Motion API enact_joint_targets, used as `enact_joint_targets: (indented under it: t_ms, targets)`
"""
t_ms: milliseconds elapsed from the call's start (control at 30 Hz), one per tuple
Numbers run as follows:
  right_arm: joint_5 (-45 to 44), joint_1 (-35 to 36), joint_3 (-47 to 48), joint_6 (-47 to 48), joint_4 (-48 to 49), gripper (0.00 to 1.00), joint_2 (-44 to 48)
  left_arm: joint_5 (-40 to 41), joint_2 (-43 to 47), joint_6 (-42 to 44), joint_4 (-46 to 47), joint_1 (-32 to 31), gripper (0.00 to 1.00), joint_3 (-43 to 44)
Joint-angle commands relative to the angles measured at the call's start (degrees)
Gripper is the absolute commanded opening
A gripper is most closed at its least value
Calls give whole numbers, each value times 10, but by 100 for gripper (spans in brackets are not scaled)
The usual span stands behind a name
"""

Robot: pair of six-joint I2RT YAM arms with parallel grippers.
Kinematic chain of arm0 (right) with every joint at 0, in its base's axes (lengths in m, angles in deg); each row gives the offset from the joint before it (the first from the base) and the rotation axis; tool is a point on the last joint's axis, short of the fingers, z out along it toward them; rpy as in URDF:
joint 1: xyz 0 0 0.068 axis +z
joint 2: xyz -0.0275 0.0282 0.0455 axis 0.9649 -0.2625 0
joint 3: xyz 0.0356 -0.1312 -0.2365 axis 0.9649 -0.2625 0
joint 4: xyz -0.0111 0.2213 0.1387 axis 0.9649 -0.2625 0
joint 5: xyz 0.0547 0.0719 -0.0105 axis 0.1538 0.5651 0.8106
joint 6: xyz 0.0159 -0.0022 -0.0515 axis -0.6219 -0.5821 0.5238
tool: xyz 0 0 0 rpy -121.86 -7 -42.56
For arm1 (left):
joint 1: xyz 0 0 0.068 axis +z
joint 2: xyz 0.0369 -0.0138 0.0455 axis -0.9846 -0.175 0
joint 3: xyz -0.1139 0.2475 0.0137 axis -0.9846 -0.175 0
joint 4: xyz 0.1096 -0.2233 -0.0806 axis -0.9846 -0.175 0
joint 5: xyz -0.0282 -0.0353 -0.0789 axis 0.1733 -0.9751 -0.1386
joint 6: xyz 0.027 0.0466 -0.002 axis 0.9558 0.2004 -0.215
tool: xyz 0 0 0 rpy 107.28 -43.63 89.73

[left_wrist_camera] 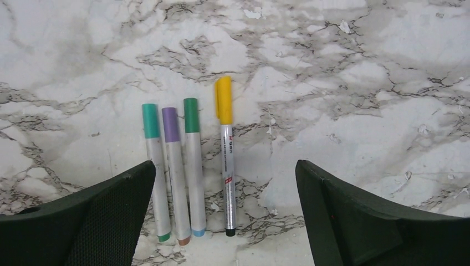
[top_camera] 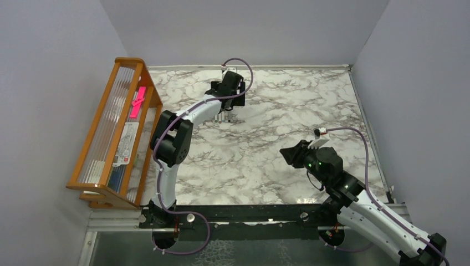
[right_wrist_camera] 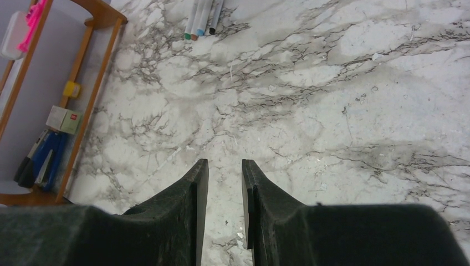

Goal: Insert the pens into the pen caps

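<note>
Several pens lie side by side on the marble table (left_wrist_camera: 343,83), each with a cap on its far end: teal cap (left_wrist_camera: 150,120), pale purple cap (left_wrist_camera: 170,124), green cap (left_wrist_camera: 191,114) and yellow-orange cap (left_wrist_camera: 223,100). Their grey barrels (left_wrist_camera: 177,183) point towards the camera. My left gripper (left_wrist_camera: 224,163) is wide open and empty, hovering over the pens; in the top view it (top_camera: 227,105) is at the far middle, with the pens (top_camera: 224,117) just below it. My right gripper (right_wrist_camera: 224,163) is empty with a narrow gap, above bare marble at the right (top_camera: 291,154). The pens also show at the top of the right wrist view (right_wrist_camera: 200,19).
A wooden rack (top_camera: 100,127) stands along the table's left edge, holding clear sleeves, a bright pink strip (top_camera: 137,101) and small stationery. It also shows in the right wrist view (right_wrist_camera: 88,83). Grey walls enclose the table on three sides.
</note>
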Motion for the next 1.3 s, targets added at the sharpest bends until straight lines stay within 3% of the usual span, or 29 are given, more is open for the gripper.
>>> enact_joint_targets:
  t_ms: [0, 300, 867, 1267]
  targets:
    - [12, 1, -5, -7, 25, 28, 2, 35, 21, -5, -5, 10, 99, -19]
    - [23, 2, -9, 1, 25, 26, 10, 63, 10, -43, -9, 25, 99, -50]
    - [19, 1, -5, 7, 18, 25, 8, -17, -44, -42, -1, 30, 99, -36]
    - [14, 2, -4, 9, 14, 24, 9, -14, -66, -41, -3, 31, 95, -34]
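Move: Roughly 7 cm beneath the left hand, four capped pens lie side by side, caps outward. The green-capped one, the one the hand will centre over, is about level with it and 3 cm left; the yellow-capped one is about 1 cm right and 1 cm ahead. Level with the hand too are the purple-capped at about 5 cm left and the teal-capped at 6 cm. From the right hand the green-capped pen is some 29 cm ahead, 22 cm left, 12 cm lower. Sweeping left about 4 cm with the fingers wide open, the left hand then sinks to roughly 6.5 cm lower, tipping slightly nose-down, and eases about 1 cm back to the right near the table. The fingers end astride all four pens, the right finger newly against the side of the yellow-capped pen. ##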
